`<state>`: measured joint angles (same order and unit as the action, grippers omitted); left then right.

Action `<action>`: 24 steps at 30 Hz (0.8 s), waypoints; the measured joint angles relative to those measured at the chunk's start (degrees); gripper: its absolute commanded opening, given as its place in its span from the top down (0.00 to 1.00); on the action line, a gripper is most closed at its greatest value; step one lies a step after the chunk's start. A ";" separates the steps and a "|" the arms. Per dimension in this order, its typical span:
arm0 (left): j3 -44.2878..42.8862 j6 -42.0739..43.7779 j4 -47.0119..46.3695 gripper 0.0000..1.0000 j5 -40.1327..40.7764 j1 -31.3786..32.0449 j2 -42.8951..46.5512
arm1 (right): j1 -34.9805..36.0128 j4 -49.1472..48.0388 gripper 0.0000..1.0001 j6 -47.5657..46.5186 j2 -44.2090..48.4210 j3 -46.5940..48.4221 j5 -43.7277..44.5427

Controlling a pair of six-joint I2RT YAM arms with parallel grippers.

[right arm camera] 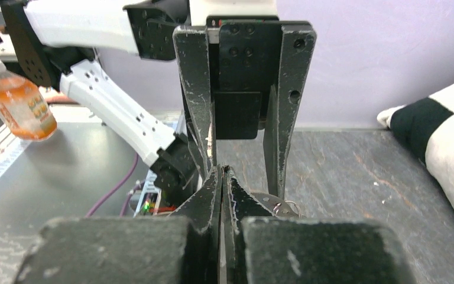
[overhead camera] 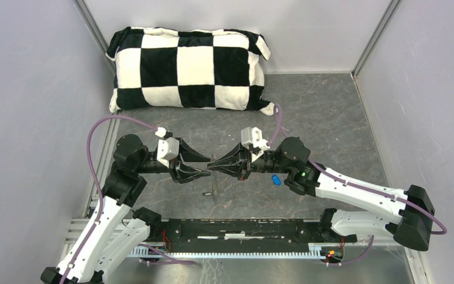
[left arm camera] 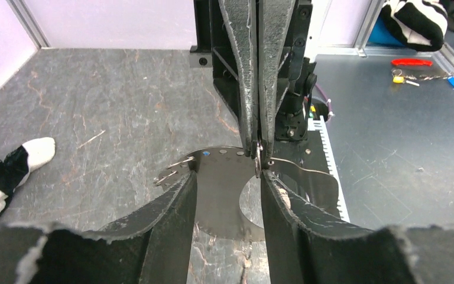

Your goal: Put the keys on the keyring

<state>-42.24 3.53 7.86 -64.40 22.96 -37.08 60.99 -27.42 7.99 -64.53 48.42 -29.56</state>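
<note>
The keyring [left arm camera: 224, 201] is a thin silvery-grey piece with a round opening and a curved lower edge, and it hangs between the two arms. From above it shows edge-on as a thin line [overhead camera: 213, 190]. My right gripper [left arm camera: 259, 155] comes in from the top of the left wrist view, shut on the keyring's upper rim. My left gripper [left arm camera: 229, 178] faces it, open, with both fingertips in front of the keyring and no grip on it. Small wire loops [left arm camera: 174, 168] stick out at the keyring's left edge. A blue-headed key [overhead camera: 276, 180] lies on the table under the right arm.
A black-and-white checked pillow [overhead camera: 189, 70] lies at the back of the table. Pale walls close in the left, right and back sides. Outside the cell stand an orange bottle [right arm camera: 20, 100] and some small coloured items [left arm camera: 411, 61].
</note>
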 measured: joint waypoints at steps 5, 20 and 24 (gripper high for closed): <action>0.00 -2.54 -3.28 0.53 -0.28 0.00 0.13 | 0.02 -7.78 1.00 3.04 -0.02 -2.86 1.92; 0.00 -3.67 -5.07 0.88 -0.26 0.00 0.74 | 0.04 -16.28 1.00 6.16 -0.02 -8.07 5.99; 0.00 -3.67 -5.03 0.91 -0.26 0.00 0.76 | 0.04 -18.08 1.00 6.84 -0.02 -8.74 6.34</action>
<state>-42.24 -0.14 2.83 -64.66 22.96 -36.32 61.04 -45.50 14.83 -64.55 39.68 -23.22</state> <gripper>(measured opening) 0.100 0.007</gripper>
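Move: The small ring pinched in my right fingertips stands between my open left fingers, about 1 cm back from my left hand point, 1 cm to its right and 1 cm above it. The metal plate hangs beneath, some 3 cm back, 2 cm right and 4 cm below my left hand; the black-tagged key is roughly 6 cm back, 1 cm left and 6 cm below. From my right hand the ring is 1 cm left and 1 cm down. I raise my half-open left hand about 1.5 cm to the ring, then close its fingers nearly shut around the ring's lower part, just under my right fingertips. My right hand keeps its pinch and brings the ring about 1 cm forward, between the left fingers, rolling roughly 10 degrees with its left side rising. ##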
